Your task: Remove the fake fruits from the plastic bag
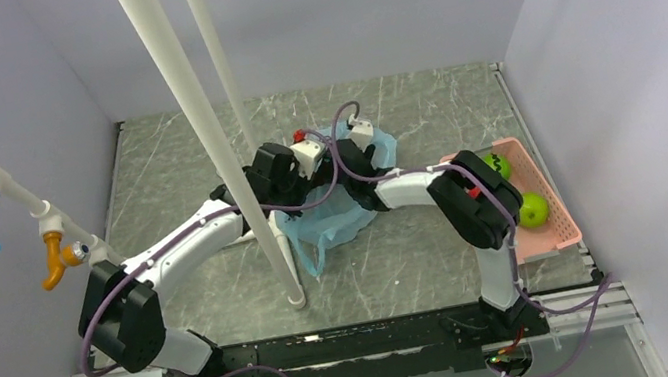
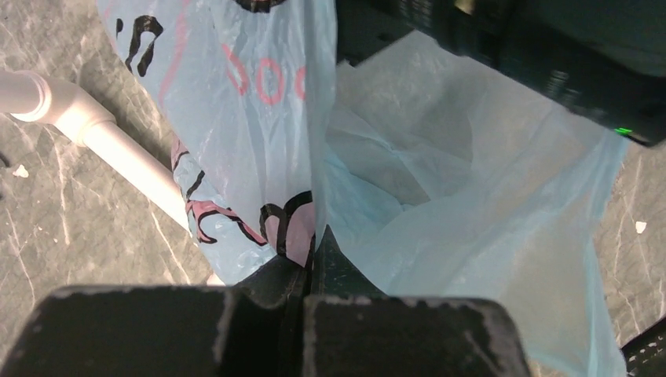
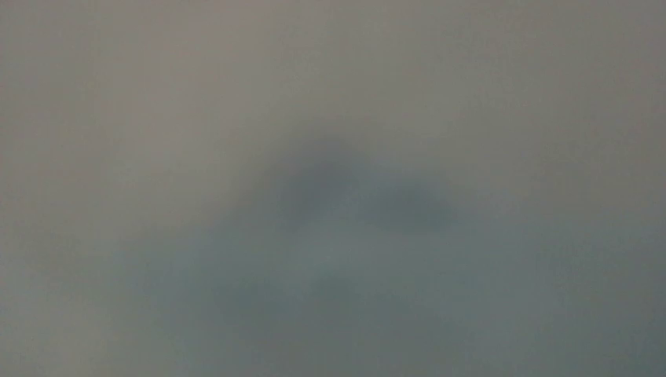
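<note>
The light blue plastic bag (image 1: 321, 226) lies crumpled at the table's middle, between my two wrists. My left gripper (image 2: 317, 239) is shut on a fold of the plastic bag (image 2: 471, 236) and holds its mouth up. My right wrist (image 1: 360, 136) reaches down into the bag from the right side, and the film hides its fingers. The right wrist view is only a grey-blue blur. Two green fake fruits (image 1: 533, 209) (image 1: 498, 165) lie in the pink tray (image 1: 560, 236) at the right. No fruit shows inside the bag.
A white pole (image 1: 224, 155) stands just left of the bag, with its foot (image 1: 297, 301) on the table. The same white pipe (image 2: 118, 149) runs past the bag in the left wrist view. Grey walls close in the table on three sides.
</note>
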{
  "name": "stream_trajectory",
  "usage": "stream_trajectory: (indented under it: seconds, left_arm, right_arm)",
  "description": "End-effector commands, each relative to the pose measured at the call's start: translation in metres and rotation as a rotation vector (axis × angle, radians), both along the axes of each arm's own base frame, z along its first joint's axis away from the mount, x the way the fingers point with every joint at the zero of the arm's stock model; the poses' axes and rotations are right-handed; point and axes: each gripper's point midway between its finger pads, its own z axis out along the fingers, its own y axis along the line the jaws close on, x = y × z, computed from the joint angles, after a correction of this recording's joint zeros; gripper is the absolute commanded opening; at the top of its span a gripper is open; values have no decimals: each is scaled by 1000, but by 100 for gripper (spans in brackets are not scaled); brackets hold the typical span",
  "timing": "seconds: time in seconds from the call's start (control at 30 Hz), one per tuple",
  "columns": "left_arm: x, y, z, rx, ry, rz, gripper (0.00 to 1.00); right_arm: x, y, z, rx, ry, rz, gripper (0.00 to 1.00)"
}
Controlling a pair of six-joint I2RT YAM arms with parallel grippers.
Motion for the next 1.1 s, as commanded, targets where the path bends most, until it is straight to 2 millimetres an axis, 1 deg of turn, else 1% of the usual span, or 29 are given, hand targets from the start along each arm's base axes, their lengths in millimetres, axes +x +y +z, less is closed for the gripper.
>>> stream_trajectory:
  seconds: [0.0, 0.1, 0.17, 0.27, 0.37, 0.43, 0.47, 0.5, 0.57, 0.6, 0.73, 0.83, 0.9, 0.93, 1.0, 1.07]
  left_arm:
    - [8, -14, 22, -49, -46, -24, 0]
    - [9, -14, 20, -39, -42, -23, 0]
    - [9, -13, 18, -31, -43, -21, 0]
    - [10, -10, 18, -23, -48, -15, 0]
    - [10, -10, 18, -21, -53, -12, 0]
    - [11, -10, 19, -22, -56, -13, 0]
    - [11, -9, 18, -20, -54, -12, 0]
    - [11, -10, 18, -19, -54, -13, 0]
    - [10, -10, 18, -16, -53, -14, 0]
    - [11, -9, 18, -16, -53, -14, 0]
    - [10, -9, 19, -15, -56, -18, 0]
    - [11, -9, 19, -13, -56, -17, 0]
    - [11, -10, 19, -13, -54, -18, 0]
    - [11, -10, 19, -11, -52, -18, 0]
    - [11, -10, 19, -9, -49, -18, 0]
    - [14, -5, 18, 15, -57, 3, 0]
  right_arm:
    - [27, -5, 2, 119, 39, -216, 99]
    - [37, 1, -6, 129, 62, -230, 99]
    - [40, -1, -12, 111, 66, -260, 99]
    - [43, -13, -21, 102, 69, -325, 97]
    - [44, -19, -32, 99, 91, -351, 92]
    - [45, -17, -40, 111, 99, -337, 88]
    - [46, -16, -43, 128, 104, -328, 84]
    - [48, -15, -45, 144, 107, -315, 78]
    - [48, -12, -47, 182, 95, -269, 57]
    - [48, -10, -46, 210, 80, -252, 52]
    - [48, -4, -36, 258, 51, -185, 46]
    - [45, 4, -17, 270, 1, -108, 33]
    - [42, 5, -5, 278, -18, -78, 25]
    - [39, 7, 5, 282, -34, -60, 22]
    - [32, 7, 16, 299, -45, -34, 12]
    - [24, 8, 26, 321, -53, -3, 10]
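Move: The grapes, hidden in the plastic bag, should lie about 4 cm ahead of the right hand and 5 cm below it, straight in line. The bag rim pinched by the left fingers is roughly 14 cm back, 10 cm left and 6 cm higher than the right hand; the loose bag handle is some 26 cm back and 10 cm left of it. From the left hand the grapes are around 18 cm ahead, 10 cm right and 11 cm lower. Right hand pushes about 4 cm forward and down inside the bag, closes halfway on the grapes, then eases back. ##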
